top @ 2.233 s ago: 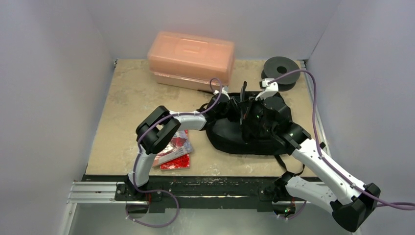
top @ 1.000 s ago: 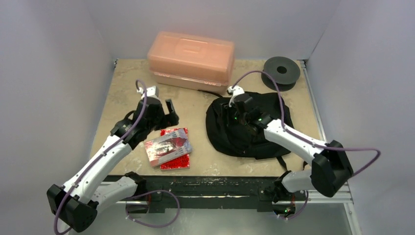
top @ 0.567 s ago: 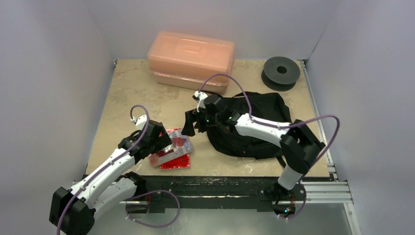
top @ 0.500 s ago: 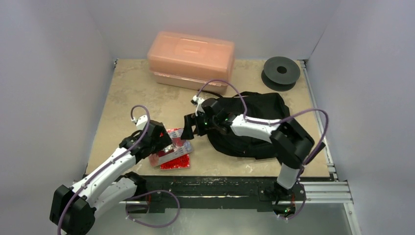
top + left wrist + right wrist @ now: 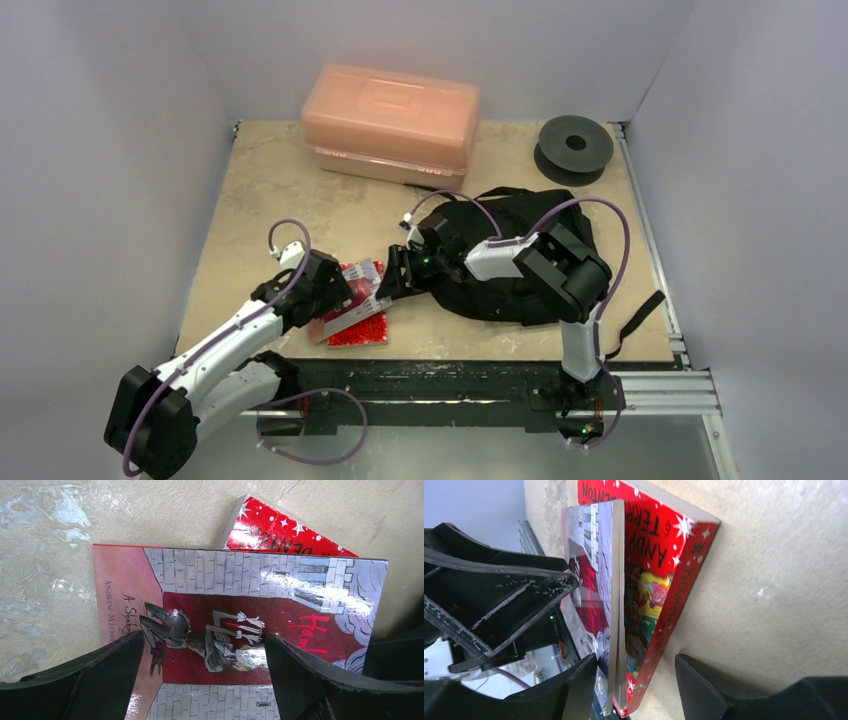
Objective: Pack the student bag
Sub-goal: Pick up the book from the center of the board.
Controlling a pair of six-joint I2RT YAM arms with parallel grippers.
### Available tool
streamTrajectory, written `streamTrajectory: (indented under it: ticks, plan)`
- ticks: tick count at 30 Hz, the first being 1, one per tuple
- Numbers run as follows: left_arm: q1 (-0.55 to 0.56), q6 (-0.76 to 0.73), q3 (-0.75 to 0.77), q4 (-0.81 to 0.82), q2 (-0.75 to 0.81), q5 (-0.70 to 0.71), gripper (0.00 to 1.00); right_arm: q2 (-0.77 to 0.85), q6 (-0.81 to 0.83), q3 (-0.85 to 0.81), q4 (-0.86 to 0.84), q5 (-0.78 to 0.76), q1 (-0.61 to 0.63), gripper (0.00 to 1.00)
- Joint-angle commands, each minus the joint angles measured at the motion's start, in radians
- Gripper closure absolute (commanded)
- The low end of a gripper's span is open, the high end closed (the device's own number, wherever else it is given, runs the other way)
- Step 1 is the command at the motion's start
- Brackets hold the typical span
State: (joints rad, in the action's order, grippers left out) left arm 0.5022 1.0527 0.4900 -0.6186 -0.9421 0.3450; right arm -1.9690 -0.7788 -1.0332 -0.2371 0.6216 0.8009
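Observation:
The student bag [image 5: 478, 296] lies flat, black and soft, at the table's right middle; my right arm reaches across it. Two books lie left of it: a thin grey-and-red illustrated one [image 5: 348, 302] on a red one [image 5: 360, 331]. My left gripper [image 5: 328, 290] is open just above the thin book [image 5: 240, 625], with its fingers [image 5: 100, 675] over the cover. My right gripper [image 5: 392, 281] is open at the books' right edge. Its jaws [image 5: 634, 680] straddle the edges of the thin book [image 5: 616, 580] and the red book [image 5: 664, 580] without touching them.
A translucent orange-pink plastic box [image 5: 390, 120] stands at the back. A black spool [image 5: 573, 146] sits at the back right. A bag strap [image 5: 638, 312] trails toward the front right edge. The two grippers are close together over the books.
My right gripper has swung left off the bag to the books' right edge. My left gripper has come down from the back left onto the thin book.

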Motion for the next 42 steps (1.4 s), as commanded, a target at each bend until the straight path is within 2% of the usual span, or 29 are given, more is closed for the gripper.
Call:
streamTrajectory:
  ticks: [1, 5, 11, 16, 21, 27, 29, 31, 32, 37, 40, 42]
  plan:
    - [-0.004, 0.024, -0.020, 0.021, 0.012, -0.008, 0.10, 0.027, -0.069, 0.039, -0.089, 0.069, -0.005, 0.39]
    - [-0.004, 0.028, -0.025, 0.029, 0.002, -0.020, 0.10, 0.063, -0.053, 0.034, -0.044, 0.041, -0.005, 0.48]
    - [-0.004, 0.026, -0.022, 0.031, 0.000, -0.020, 0.10, 0.072, -0.110, 0.057, -0.123, 0.112, -0.005, 0.62]
    - [-0.004, 0.024, -0.025, 0.036, 0.004, -0.030, 0.10, 0.066, -0.160, 0.062, -0.198, 0.139, -0.004, 0.59]
    - [-0.004, 0.007, -0.026, 0.074, -0.002, -0.067, 0.11, 0.003, -0.288, 0.057, -0.391, 0.192, 0.002, 0.60]
    - [-0.004, -0.025, 0.002, 0.071, 0.018, -0.086, 0.11, -0.060, -0.333, 0.006, -0.428, 0.176, 0.011, 0.73]
    - [-0.004, -0.040, 0.030, 0.046, 0.048, -0.078, 0.11, -0.065, -0.330, -0.003, -0.424, 0.164, 0.012, 0.84]
    - [-0.004, -0.077, 0.078, 0.000, 0.093, -0.056, 0.11, -0.044, -0.292, -0.014, -0.389, 0.146, 0.012, 0.98]
    - [-0.004, -0.116, 0.112, -0.022, 0.119, -0.045, 0.11, -0.017, -0.240, -0.033, -0.327, 0.121, 0.011, 1.00]
    - [-0.004, -0.340, 0.307, -0.116, 0.253, 0.029, 0.11, 0.207, 0.097, -0.128, 0.059, -0.075, 0.000, 1.00]
    - [-0.004, -0.466, 0.400, -0.097, 0.310, 0.016, 0.11, 0.323, 0.208, -0.135, 0.161, -0.135, -0.067, 1.00]
    - [-0.004, -0.533, 0.433, -0.063, 0.336, -0.028, 0.09, 0.390, 0.218, -0.094, 0.155, -0.076, -0.154, 1.00]
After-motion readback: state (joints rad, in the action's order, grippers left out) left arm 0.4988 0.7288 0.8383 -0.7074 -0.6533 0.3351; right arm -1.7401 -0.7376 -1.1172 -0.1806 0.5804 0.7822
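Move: The book with the Hamlet cover lies with its middle about 8 cm left of the right hand, level with it fore and aft and some 1 cm lower; its right short end is already between that hand's fingers. The thick red book under it is centred about 5 cm left of and 1 cm back from the right hand. The backpack is centred some 26 cm right and 8 cm ahead of that hand. From the left hand, poised over the cover, the Hamlet book's middle is about 2 cm right and 1 cm below. The right fingers close from part-open onto the Hamlet book's right short end and pinch it, while that hand works 2–3 cm left and up and rolls its fingertips up some 15 degrees; once shut, it lifts about 9 cm and goes some 4 cm forward. The left hand stays almost still and wide open over the cover, then rises about 18 cm clear as its fingers swing up nearly 30 degrees. ##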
